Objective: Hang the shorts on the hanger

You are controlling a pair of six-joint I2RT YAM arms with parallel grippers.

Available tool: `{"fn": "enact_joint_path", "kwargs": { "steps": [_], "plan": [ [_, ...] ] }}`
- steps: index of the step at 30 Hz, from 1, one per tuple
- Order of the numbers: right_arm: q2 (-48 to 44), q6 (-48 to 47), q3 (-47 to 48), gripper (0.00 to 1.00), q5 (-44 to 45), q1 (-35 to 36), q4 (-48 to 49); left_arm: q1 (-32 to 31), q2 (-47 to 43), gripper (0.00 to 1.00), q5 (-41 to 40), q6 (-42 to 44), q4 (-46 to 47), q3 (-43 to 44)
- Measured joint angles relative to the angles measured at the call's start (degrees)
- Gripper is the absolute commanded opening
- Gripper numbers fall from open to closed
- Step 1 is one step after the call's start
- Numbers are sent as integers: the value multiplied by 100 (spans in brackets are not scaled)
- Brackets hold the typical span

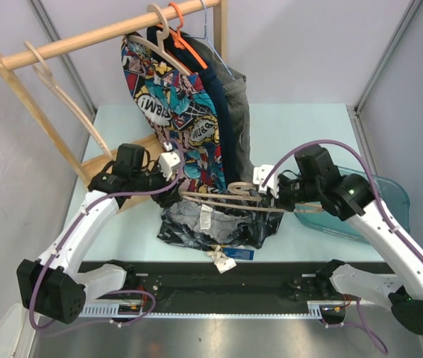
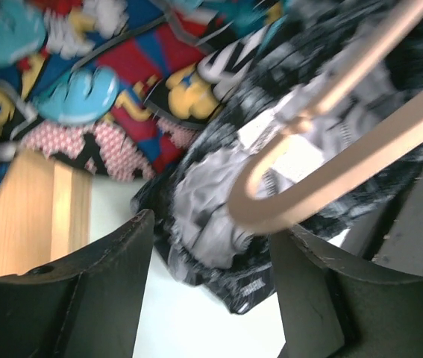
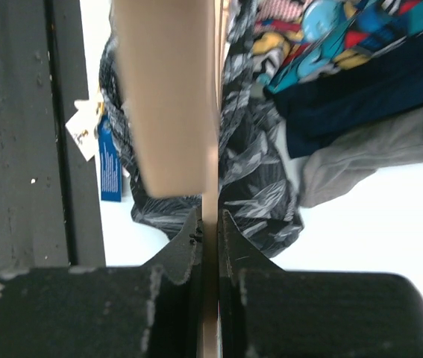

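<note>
The dark marbled shorts (image 1: pixel 218 227) lie crumpled on the pale table, white tags (image 1: pixel 220 257) at the near side. The pale wooden hanger (image 1: pixel 218 200) is held level just above them. My right gripper (image 1: pixel 274 198) is shut on it near its middle; in the right wrist view the fingers (image 3: pixel 233 239) pinch the thin wood of the hanger (image 3: pixel 166 97), with the shorts (image 3: pixel 248 171) beyond. My left gripper (image 1: pixel 172 173) is open at the hanger's left end. The left wrist view shows the hanger's curved end (image 2: pixel 271 205) just ahead of the open left gripper (image 2: pixel 215 227), over the shorts (image 2: pixel 204 201).
A wooden rack (image 1: pixel 107 33) at the back carries comic-print shorts (image 1: pixel 174 97), a navy garment (image 1: pixel 218 101), a grey garment (image 1: pixel 239 97), an orange hanger (image 1: pixel 185 37) and a bare wooden hanger (image 1: pixel 51 78). A teal bin (image 1: pixel 394 198) stands at the right, behind my right arm.
</note>
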Motion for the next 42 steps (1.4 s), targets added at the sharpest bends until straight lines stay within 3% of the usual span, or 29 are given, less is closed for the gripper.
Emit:
{"fn": "enact_joint_path", "kwargs": {
  "steps": [9, 12, 15, 16, 17, 19, 21, 33, 42],
  "plan": [
    [651, 2, 7, 0, 52, 116, -136, -28, 350, 67, -1235, 72, 79, -295],
    [721, 0, 7, 0, 63, 212, -240, -66, 522, 62, -1449, 83, 155, -424],
    [855, 37, 7, 0, 162, 323, -249, -170, 702, 46, -1593, 107, 164, -492],
    [894, 59, 7, 0, 208, 358, -236, -197, 752, 37, -1617, 120, 164, -492],
    [946, 96, 7, 0, 278, 402, -221, -219, 802, 22, -1628, 140, 162, -492],
    [1027, 179, 7, 0, 420, 485, -175, -238, 866, 7, -1631, 168, 120, -487],
    [1097, 299, 7, 0, 581, 605, -98, -240, 885, 0, -1615, 181, 2, -442],
    [1567, 1141, 7, 0, 1213, 1169, 1019, -240, 577, 0, -1445, 70, -804, 706],
    [1934, 1598, 7, 0, 1727, 1543, 1812, -240, 560, 1, -1617, -131, -1233, 844]
  ]
}}
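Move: The black-and-grey shorts' left waistband edge, which the open left fingers go for, lies nearly under them: about 1 cm ahead, 3 cm left and 8 cm below. The hanger's free left end floats some 4 cm right of that hand, level with it and at its height; the comic-print hem is about 7 cm ahead and 8 cm right. From the right hand, gripping the hanger, the same waistband edge is some 32 cm left, 5 cm ahead and 16 cm below. Dipping about 8 cm and slightly left while its fingers steepen some 15 degrees, the left hand shuts on the shorts' left waistband edge, then raises the pinched edge roughly 7 cm and holds it there. The right hand keeps its grip on the hanger, lowers it about 6 cm towards the shorts, then carries it left some 8 cm and a little forward, end first, into the waist opening. ##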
